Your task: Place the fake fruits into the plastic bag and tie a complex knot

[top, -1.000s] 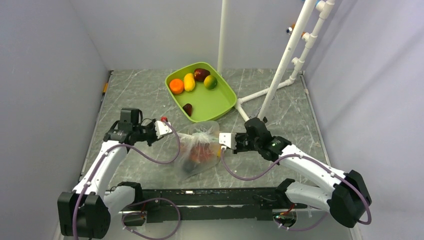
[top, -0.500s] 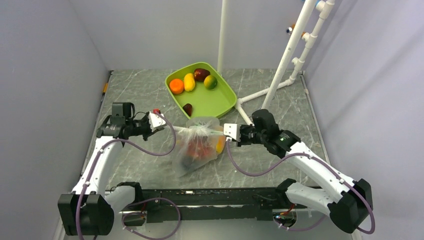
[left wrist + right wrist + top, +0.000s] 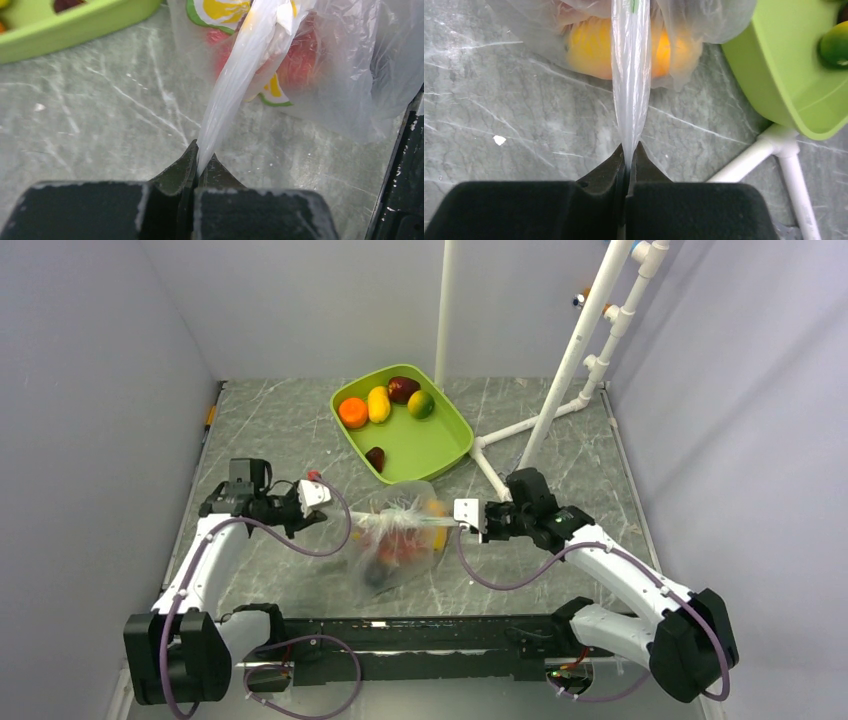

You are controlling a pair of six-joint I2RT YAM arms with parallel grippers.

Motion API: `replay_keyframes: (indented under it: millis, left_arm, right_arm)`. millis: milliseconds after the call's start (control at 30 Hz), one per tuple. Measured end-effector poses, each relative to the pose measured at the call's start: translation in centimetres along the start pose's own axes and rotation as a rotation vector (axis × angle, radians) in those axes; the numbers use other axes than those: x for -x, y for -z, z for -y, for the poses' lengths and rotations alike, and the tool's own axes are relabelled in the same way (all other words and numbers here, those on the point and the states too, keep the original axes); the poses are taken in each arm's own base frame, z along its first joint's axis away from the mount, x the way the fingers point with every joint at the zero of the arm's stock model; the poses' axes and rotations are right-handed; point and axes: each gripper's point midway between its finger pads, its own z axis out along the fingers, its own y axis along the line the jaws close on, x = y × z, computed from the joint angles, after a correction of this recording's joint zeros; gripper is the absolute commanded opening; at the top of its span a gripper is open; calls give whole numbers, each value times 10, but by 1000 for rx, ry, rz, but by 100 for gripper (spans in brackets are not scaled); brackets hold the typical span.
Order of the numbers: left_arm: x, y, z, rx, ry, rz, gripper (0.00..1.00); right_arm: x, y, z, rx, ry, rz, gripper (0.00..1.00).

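The clear plastic bag (image 3: 392,550) lies between my arms with red and orange fake fruits (image 3: 400,543) inside it. Its mouth is gathered into a knot (image 3: 402,512), and two thin strands run out sideways from there. My left gripper (image 3: 333,508) is shut on the left strand (image 3: 235,75), which enters its tips (image 3: 199,162). On the other side, my right gripper (image 3: 447,523) is shut on the right strand (image 3: 630,75), pinched at its tips (image 3: 628,152). Both strands are taut. An orange fruit (image 3: 589,47) shows through the bag.
The lime green tray (image 3: 455,453) behind the bag holds an orange (image 3: 352,412), a yellow oblong (image 3: 378,403), a maroon fruit (image 3: 403,389), a green-yellow one (image 3: 421,404) and a small dark one (image 3: 376,458). A white pipe stand (image 3: 560,380) rises at the right, its foot (image 3: 764,155) near my right gripper.
Both grippers have moved outward, away from each other, drawing the two strands of the bag's mouth straight and tight. The bag shifted slightly on the table.
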Motion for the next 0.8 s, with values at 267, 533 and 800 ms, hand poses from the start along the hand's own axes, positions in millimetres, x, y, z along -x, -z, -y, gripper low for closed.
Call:
replay_keyframes:
  millis: [267, 533, 800]
  left_arm:
    - [34, 16, -32, 57, -79, 39, 0]
    - [-12, -8, -1, -41, -9, -14, 3]
    - [3, 20, -17, 43, -1, -57, 99]
  right_arm:
    - [15, 14, 26, -58, 23, 22, 0]
    - [-10, -7, -3, 55, -59, -6, 16]
    - [-10, 21, -5, 85, -197, -66, 100]
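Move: The plastic bag's knot lies about 11 cm to the right of the left hand and 1 cm nearer the base, and some 10 cm to the left of the right hand, level with it fore and aft; it is roughly 3 cm below both. Each hand still pinches a twisted bag end. From the left hand the green basket's middle is about 16 cm ahead and 13 cm right, the dark fruit in it 9 cm ahead and 8 cm right. The two bag ends, still pinched, are carried up by both hands together, about 3 to 5 cm with a little forward, then brought back down to just below where they began. Both grippers then open wide, let go of the ends and part, each drawing outward about 2 cm from the knot; the left lifts some 3 cm as well, and the right's fingers tip down some 10 degrees. ##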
